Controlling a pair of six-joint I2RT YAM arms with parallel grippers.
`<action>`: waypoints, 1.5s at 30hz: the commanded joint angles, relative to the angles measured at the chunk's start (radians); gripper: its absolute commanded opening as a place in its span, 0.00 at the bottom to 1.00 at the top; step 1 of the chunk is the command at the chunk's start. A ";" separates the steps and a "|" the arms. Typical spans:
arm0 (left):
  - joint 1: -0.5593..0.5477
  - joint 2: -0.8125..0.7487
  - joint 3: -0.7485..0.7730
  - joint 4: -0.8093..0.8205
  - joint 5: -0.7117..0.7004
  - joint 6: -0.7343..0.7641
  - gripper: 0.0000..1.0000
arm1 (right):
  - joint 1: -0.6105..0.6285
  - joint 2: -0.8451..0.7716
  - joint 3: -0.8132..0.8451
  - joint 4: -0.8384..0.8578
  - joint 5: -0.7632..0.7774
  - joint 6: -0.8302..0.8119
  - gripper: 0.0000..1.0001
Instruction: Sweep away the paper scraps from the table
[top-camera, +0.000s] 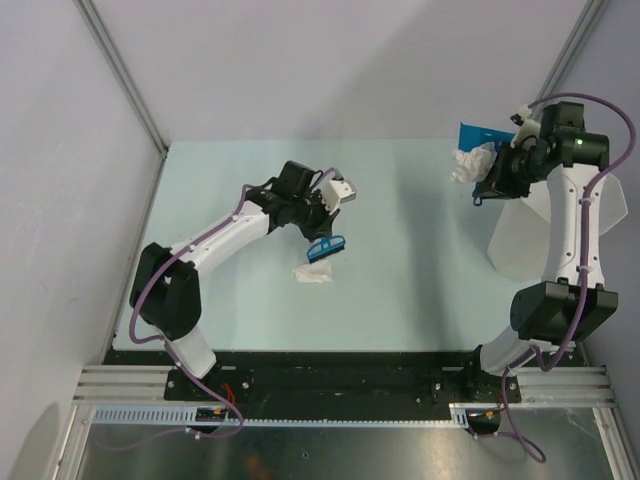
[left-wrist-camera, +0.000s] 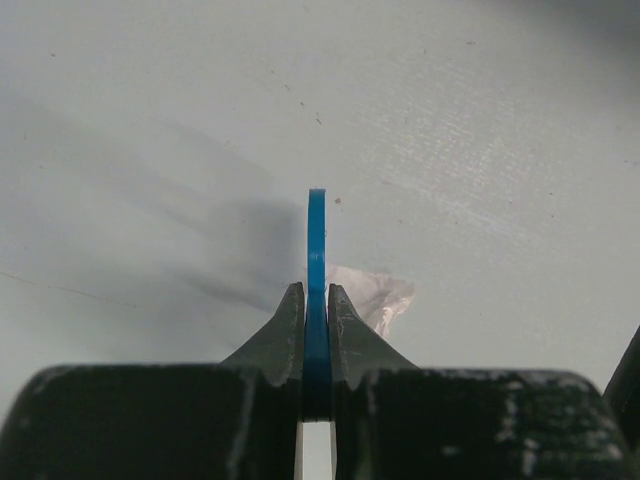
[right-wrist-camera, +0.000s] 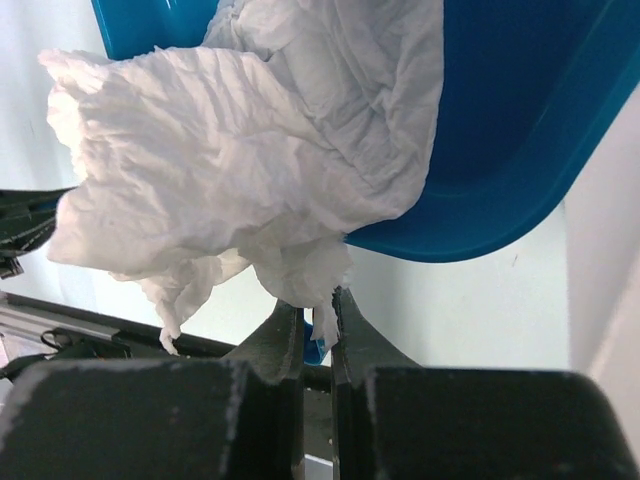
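One crumpled white paper scrap (top-camera: 312, 273) lies on the pale green table (top-camera: 400, 280), just in front of a small blue brush (top-camera: 326, 247). My left gripper (top-camera: 316, 228) is shut on that brush. In the left wrist view its thin blue handle (left-wrist-camera: 317, 240) stands between the fingers, with the scrap (left-wrist-camera: 378, 295) just beyond to the right. My right gripper (top-camera: 497, 172) is raised at the far right, shut on the handle of a blue dustpan (top-camera: 478, 136). The dustpan (right-wrist-camera: 520, 130) carries a heap of paper scraps (right-wrist-camera: 250, 150) that hangs over its lip.
A tall white faceted bin (top-camera: 522, 240) stands at the right edge of the table, below and beside the raised dustpan. The right arm's column (top-camera: 572, 230) partly covers it. Grey walls close the table off at the back and left.
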 joint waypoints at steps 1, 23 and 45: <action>0.006 0.003 -0.011 0.012 0.067 -0.005 0.00 | -0.079 -0.019 0.048 -0.012 -0.056 -0.016 0.00; 0.063 0.038 -0.033 0.012 0.144 -0.019 0.00 | -0.352 -0.039 0.118 0.045 -0.191 0.044 0.00; 0.069 -0.045 -0.016 0.012 0.111 -0.013 0.00 | -0.199 -0.163 -0.073 0.145 0.994 -0.173 0.00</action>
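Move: Beside the right hand, which already grips the loaded dustpan high over the table, the bin's mouth opens about 20 cm to its right, level with it forward and some 4 cm below. The paper scraps in the pan sit about 6 cm ahead and 3 cm left of that hand, nearly at its height. The left hand holds the brush over the last scrap, roughly 3 cm back, 3 cm left and 14 cm below; the bin's mouth lies about 56 cm to that hand's right, level forward, 10 cm higher. Still pinching the dustpan's handle, the right hand carries the loaded pan about 20 cm to the right over the bin's mouth, climbing about 4 cm on the way, then drawing back some 5 cm and sinking slightly; it turns clockwise and, over the mouth, rolls its left side down. The left hand, keeping the brush, lowers about 2 cm towards the last scrap and drifts slightly left. ##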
